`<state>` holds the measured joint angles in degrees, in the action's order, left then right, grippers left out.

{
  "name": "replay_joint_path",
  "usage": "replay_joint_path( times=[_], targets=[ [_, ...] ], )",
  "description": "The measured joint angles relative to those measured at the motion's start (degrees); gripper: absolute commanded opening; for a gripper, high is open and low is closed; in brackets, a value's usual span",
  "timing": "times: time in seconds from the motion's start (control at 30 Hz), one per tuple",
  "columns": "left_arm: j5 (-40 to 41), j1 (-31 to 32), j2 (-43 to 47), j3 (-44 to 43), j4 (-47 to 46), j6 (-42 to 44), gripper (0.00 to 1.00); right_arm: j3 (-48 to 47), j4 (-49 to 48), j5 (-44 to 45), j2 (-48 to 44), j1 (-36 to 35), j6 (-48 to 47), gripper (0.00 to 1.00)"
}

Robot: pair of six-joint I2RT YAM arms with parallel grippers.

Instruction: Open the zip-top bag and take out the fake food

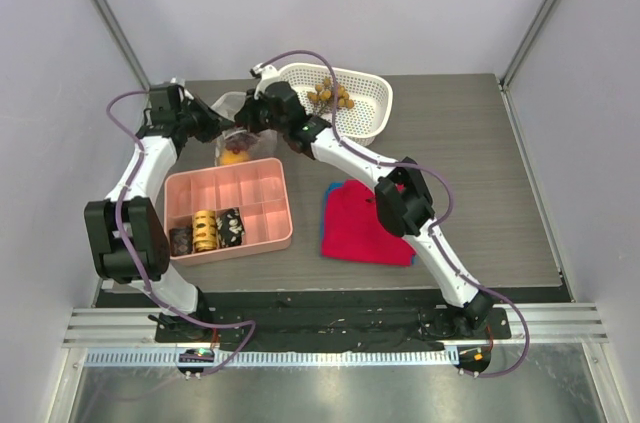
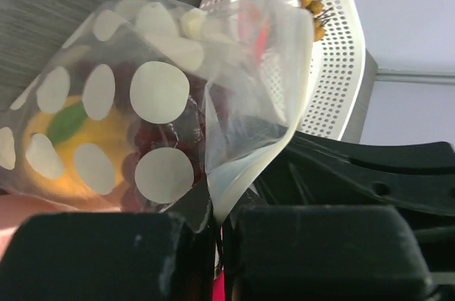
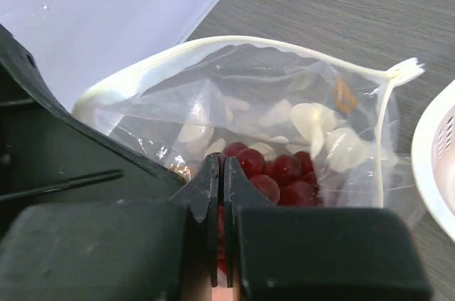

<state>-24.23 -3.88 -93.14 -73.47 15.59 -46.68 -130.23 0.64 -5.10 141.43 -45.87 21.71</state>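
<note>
The zip-top bag [image 1: 236, 140] hangs between both grippers, just left of the white basket. It is clear with white dots [image 2: 159, 91]. My left gripper [image 2: 219, 219] is shut on the whitish zip edge at one corner. The mouth [image 3: 249, 43] stands open toward the right wrist camera. Fake food lies inside: a dark red cluster [image 3: 284, 173], whitish lumps [image 3: 313, 119] and an orange-yellow fruit [image 2: 78, 151]. My right gripper [image 3: 224, 162] is shut, tips against the dark red cluster; whether they pinch film or food I cannot tell. A tan-brown ball cluster [image 1: 331, 95] lies in the basket.
The white mesh basket [image 1: 375, 108] stands at the back, right of the bag. A pink tray [image 1: 262, 193] with a yellow coil and dark blocks sits in front of the bag. A red cloth [image 1: 362, 223] on a blue one lies mid-table, under the right arm.
</note>
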Motion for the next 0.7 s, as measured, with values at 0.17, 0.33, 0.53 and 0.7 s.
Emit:
replay_joint_path(
  times=[0.17,0.33,0.53,0.7],
  targets=[
    [3.87,-0.28,1.25,0.02,4.35,3.15,0.0,-0.04,1.07,-1.75,-0.63,0.59,2.99,0.01],
    [5.2,-1.22,4.37,1.14,7.28,7.1,0.0,-3.13,4.33,-2.45,-0.59,1.4,10.86,0.01],
    [4.59,-1.84,8.52,5.97,10.14,10.6,0.0,-7.39,4.9,-0.92,-0.68,4.24,25.05,0.01],
    [4.2,-1.81,9.53,7.43,12.15,11.58,0.0,-7.43,5.4,-3.06,-0.66,7.34,33.2,0.01]
  ],
)
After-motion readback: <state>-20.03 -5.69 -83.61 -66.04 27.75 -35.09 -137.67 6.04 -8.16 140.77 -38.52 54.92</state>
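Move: The right hand, its fingers in the bag's mouth, already has the grapes by the stem, the bunch hanging some 7 cm below it and 2 cm nearer the base. The white basket lies about 20 cm to its right, 7 cm farther out and 15 cm lower; the orange is about 7 cm back, 3 cm left and 14 cm below. From the left hand, which holds the bag's zip edge, the pink tray is roughly 19 cm back, 3 cm left and 18 cm down. Upward first, after a near standstill, then forward and right towards the basket, the right hand lifts the pinched grapes about 6 cm and carries them as far again sideways, rolling some 35 degrees about its fingers. The left hand keeps its pinch on the zip edge, edging left and then drawing it back about 7 cm and a little down towards the tray, with a slight tilt. ##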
